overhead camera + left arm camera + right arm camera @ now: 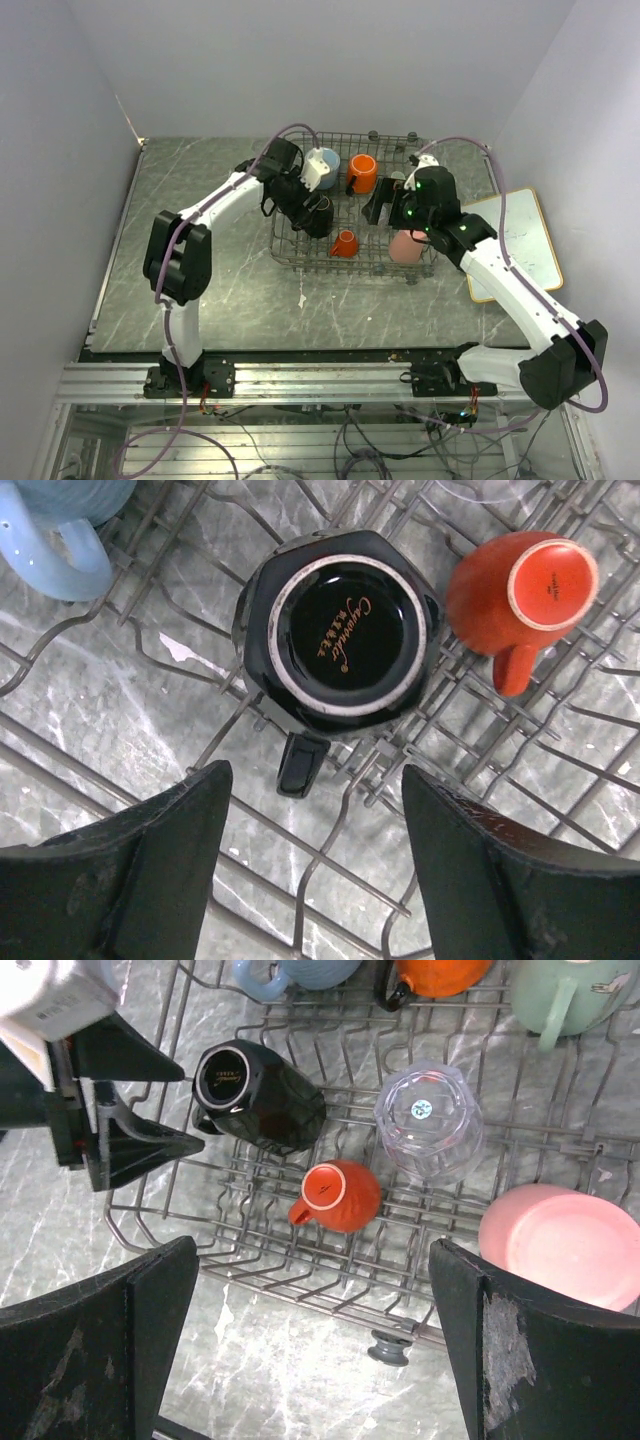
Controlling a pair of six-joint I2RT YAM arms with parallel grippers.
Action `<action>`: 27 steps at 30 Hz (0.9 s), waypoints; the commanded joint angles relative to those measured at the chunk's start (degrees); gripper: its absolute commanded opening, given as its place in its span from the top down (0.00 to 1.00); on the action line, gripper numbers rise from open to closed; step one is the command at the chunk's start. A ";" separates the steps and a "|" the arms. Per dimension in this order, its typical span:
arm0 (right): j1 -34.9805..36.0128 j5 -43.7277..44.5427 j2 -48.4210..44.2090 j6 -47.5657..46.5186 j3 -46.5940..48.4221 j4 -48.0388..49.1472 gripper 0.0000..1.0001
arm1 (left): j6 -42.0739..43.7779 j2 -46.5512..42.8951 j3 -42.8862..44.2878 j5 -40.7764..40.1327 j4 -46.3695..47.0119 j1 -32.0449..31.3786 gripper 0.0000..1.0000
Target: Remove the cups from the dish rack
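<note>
The grey wire dish rack (352,262) holds several cups. An upturned black mug (340,630) lies just past the tips of my open left gripper (313,775), its handle pointing at the gap; nothing sits between the fingers (150,870). Beside the mug are a tiny orange cup (520,595) and a light blue mug (55,530). My right gripper (312,1255) hangs open above the rack's near edge, with the tiny orange cup (340,1195), clear glass (428,1122) and pink tumbler (565,1245) ahead. Farther back stand the pale green cup (565,995) and orange mug (362,172).
A white board with a wooden frame (530,240) lies right of the rack, under my right arm. Grey marbled tabletop (200,290) spreads left and in front of the rack. Grey walls close in the back and both sides.
</note>
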 commanded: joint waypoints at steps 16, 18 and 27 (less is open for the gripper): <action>-4.09 -5.29 -2.36 -0.45 -1.13 1.47 0.00 | 3.48 5.42 -7.19 -4.00 13.23 -1.56 0.53; -4.10 -5.87 -1.89 -0.41 -1.19 1.92 0.00 | 3.39 5.41 -7.62 -4.06 14.10 -1.62 0.59; -4.19 -8.46 -1.70 0.49 -2.94 4.67 0.00 | 1.07 1.01 -12.44 -7.06 20.31 -2.13 0.88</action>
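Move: The black mug sits right under my left hand: its handle is about 7 cm straight below my open fingers, and its middle lies some 5 cm to the right, 2 cm ahead and 8 cm down. At that lower level, the small red cup is about 12 cm right and 5 cm back, and the blue mug about 16 cm ahead and 6 cm right. From my right hand, the black mug is about 9 cm ahead, 13 cm left and 18 cm below. I sink my left hand almost straight down, about 6.5 cm, beside the black mug until my fingertips straddle its handle. I close the fingers steadily on the way, from wide open to roughly a quarter, and slow to a stop as they pinch the handle from both sides; the wrist hardly turns. ##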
